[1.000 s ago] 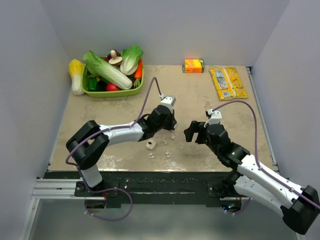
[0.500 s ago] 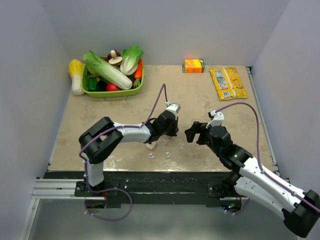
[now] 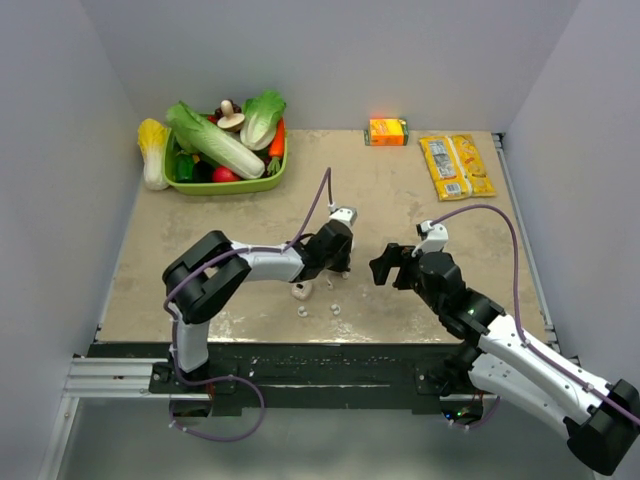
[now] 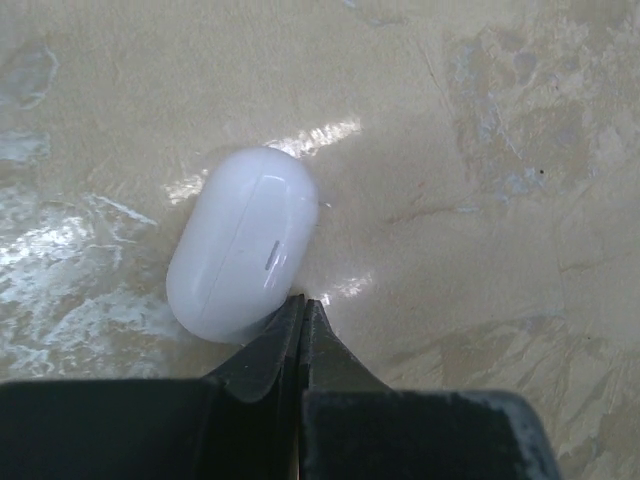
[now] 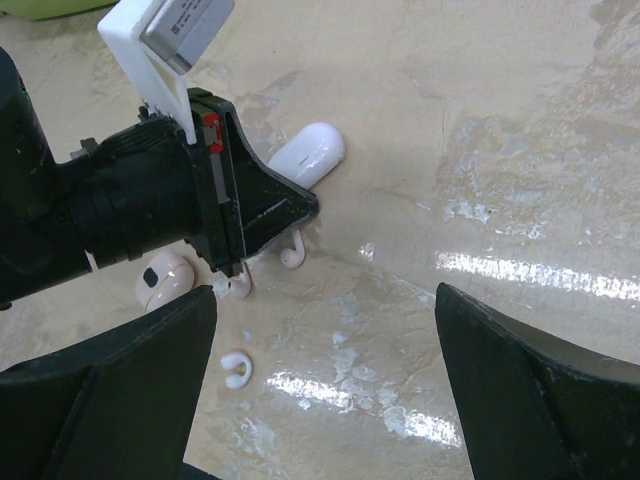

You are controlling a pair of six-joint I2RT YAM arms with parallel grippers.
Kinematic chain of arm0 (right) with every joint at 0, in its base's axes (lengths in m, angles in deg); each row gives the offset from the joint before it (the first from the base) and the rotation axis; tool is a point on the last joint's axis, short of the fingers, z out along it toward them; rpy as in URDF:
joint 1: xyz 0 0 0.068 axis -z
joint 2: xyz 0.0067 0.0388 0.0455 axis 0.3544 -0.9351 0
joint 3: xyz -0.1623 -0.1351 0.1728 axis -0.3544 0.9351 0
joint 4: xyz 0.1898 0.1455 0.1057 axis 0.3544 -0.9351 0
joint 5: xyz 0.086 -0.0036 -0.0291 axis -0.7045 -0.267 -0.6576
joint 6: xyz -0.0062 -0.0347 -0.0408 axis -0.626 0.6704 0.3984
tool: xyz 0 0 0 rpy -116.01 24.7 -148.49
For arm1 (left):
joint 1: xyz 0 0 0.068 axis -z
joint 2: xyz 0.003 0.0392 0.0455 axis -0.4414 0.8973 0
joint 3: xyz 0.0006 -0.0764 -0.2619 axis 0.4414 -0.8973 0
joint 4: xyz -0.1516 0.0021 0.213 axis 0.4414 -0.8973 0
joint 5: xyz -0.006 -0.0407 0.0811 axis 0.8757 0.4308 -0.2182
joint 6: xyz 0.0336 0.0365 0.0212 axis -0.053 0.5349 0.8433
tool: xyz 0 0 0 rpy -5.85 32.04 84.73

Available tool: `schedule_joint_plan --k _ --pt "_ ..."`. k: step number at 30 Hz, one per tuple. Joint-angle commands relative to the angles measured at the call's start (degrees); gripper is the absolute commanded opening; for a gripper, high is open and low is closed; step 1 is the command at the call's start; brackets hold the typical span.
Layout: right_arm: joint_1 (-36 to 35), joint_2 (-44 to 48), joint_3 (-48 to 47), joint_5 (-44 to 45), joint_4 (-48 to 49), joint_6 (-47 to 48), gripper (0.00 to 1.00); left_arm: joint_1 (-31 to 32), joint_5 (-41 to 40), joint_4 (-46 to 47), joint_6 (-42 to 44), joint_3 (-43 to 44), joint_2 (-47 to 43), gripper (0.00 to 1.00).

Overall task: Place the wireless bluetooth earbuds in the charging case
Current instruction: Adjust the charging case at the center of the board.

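Observation:
The charging case (image 4: 242, 245), a glossy white oval, lies closed on the tabletop. My left gripper (image 4: 303, 300) is shut and empty, its joined tips touching the case's near right edge. In the right wrist view the case (image 5: 308, 155) lies just past the left gripper (image 5: 312, 205). Four pale earbuds lie loose: one (image 5: 293, 252) under that gripper's tip, one (image 5: 235, 287) beside it, two (image 5: 236, 368) nearer. My right gripper (image 5: 328, 292) is wide open and empty, to their right. From above, the left gripper (image 3: 345, 268) faces the right gripper (image 3: 385, 268).
A rounded whitish piece with a dark spot (image 5: 165, 280) lies left of the earbuds. At the back stand a green basket (image 3: 225, 185) of vegetables, an orange box (image 3: 388, 131) and a yellow packet (image 3: 456, 166). Walls close in the left, right and back.
The left arm swung its elbow rightward and pushed its shut gripper slightly right and down close to the tabletop. The right arm shifted only slightly.

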Motion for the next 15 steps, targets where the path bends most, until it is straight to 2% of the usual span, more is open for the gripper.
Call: schedule_joint_plan --k 1,8,15 --pt "-0.12 0.52 0.31 0.59 0.97 -0.69 0.93 -3.18 -2.52 -2.71 -0.51 -2.27 -2.26 0.0" --pt "-0.2 0.96 0.48 0.32 0.79 -0.69 0.93 -6.62 -2.61 -2.19 -0.52 -3.16 -2.96 0.0" --pt "-0.2 1.84 0.66 0.14 0.79 -0.69 0.93 -9.34 -3.39 -4.64 2.65 -0.44 -3.49 0.0"
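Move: The charging case lies about 4 cm ahead of the left hand's closed fingertips, 1 cm to their left and 1 cm lower, with its near end by the fingers. The nearest earbud is some 3 cm back from that hand, straight behind it; a second earbud is roughly 6 cm back and 4 cm left. From the idle, open right hand the case is about 8 cm ahead, 9 cm left and 14 cm down. The charging case's near end is pushed along by the left hand's shut fingertips, which sweep level, left and forward by about 7 cm, to swing the case round. The hand turns slightly counter-clockwise, keeps its low height over the board and finishes beside the case's left end. ##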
